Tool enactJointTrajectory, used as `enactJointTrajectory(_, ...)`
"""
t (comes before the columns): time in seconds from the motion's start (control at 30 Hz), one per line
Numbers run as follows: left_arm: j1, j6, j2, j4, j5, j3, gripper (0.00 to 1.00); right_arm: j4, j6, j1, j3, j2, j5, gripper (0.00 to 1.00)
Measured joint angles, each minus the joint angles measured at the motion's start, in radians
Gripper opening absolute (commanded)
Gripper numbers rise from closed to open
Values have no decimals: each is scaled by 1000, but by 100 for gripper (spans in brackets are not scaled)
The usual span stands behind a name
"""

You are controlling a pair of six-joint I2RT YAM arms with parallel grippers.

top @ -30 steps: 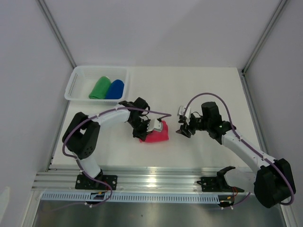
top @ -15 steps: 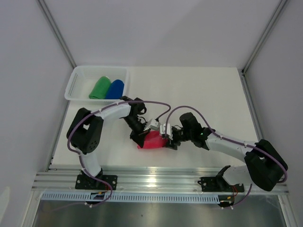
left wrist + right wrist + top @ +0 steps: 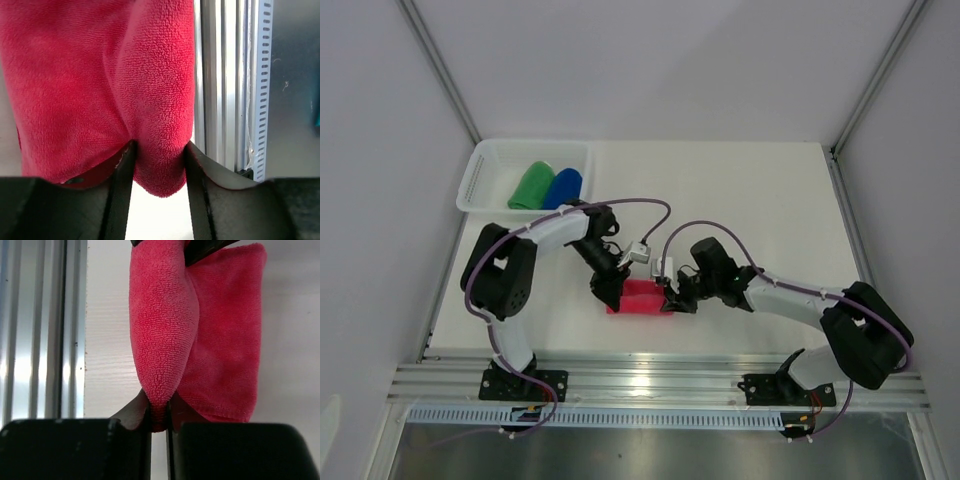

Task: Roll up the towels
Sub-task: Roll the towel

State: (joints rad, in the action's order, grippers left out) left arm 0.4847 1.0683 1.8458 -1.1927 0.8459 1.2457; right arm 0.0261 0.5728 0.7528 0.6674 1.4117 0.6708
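Note:
The pink-red towel (image 3: 640,297) lies loosely rolled on the table near the front, between both grippers. My left gripper (image 3: 611,296) is at its left end. In the left wrist view its jaws stand apart (image 3: 159,150), with a thick fold of the towel (image 3: 100,75) bulging between the fingers and touching both. My right gripper (image 3: 670,300) is at the right end. There its jaws (image 3: 159,412) are pinched tight on the tip of the towel's roll (image 3: 162,330). The green towel (image 3: 531,186) and the blue towel (image 3: 563,188) lie rolled in the basket.
The white mesh basket (image 3: 478,172) stands at the back left of the table. The metal rail (image 3: 660,385) with both arm bases runs along the near edge, close to the pink-red towel. It also shows as the rail (image 3: 220,75) in the left wrist view and the rail (image 3: 40,330) in the right wrist view.
My right arm swung left across the table to the pink-red towel and shut on its right end. The left gripper hardly moved and its jaws have parted.

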Motion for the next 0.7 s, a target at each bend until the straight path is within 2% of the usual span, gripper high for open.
enactJointTrajectory(0.03, -5, -3, 0, 1, 5, 0, 53, 4, -24, -2, 6, 8, 10, 0)
enactJointTrajectory(0.1, -11, -13, 0, 1, 12, -3, 63, 15, -68, -7, 22, 36, 29, 0)
enactJointTrajectory(0.17, -18, -23, -2, 0, 28, -7, 65, 30, -114, -21, 40, 71, 56, 0)
enactJointTrajectory(0.2, -23, -25, -3, -3, 34, -7, 76, 36, -140, -34, 46, 85, 73, 0)
enactJointTrajectory(0.33, -68, -57, -22, -3, 76, -7, 80, 37, -261, -111, 52, 119, 140, 0)
enactJointTrajectory(0.37, -81, -71, -31, 2, 81, -7, 99, 36, -290, -128, 53, 123, 155, 0)
enactJointTrajectory(0.57, -106, -200, -174, 124, 83, -8, 100, -41, -523, -234, 55, 157, 239, 0)
enactJointTrajectory(0.7, -76, -257, -304, 231, 1, -8, 99, -103, -689, -289, 79, 233, 287, 0)
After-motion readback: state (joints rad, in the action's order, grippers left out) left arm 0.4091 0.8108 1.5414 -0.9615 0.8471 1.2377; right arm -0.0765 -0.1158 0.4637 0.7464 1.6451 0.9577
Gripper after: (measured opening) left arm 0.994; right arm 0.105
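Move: The left hand's opening fingers are around the left end of the rolled-up red towel, whose middle lies about 7 cm to the right, 1 cm farther out and a touch lower. The right fingers pinch its other end, with the towel's middle some 8 cm to their left and 1 cm ahead. From the left hand, the blue towel is about 30 cm ahead and 15 cm left, and the white bin's middle roughly 33 cm ahead and 27 cm left. The right fingers keep their pinch on the red towel's right end while the left fingers spread wide and come free of its left end, that hand then climbing about 8 cm and going 5 cm forward. After a slight dip, the right hand carries its end some 4 cm forward and a little right, rolling the wrist strongly while swinging clockwise about 25 degrees. ##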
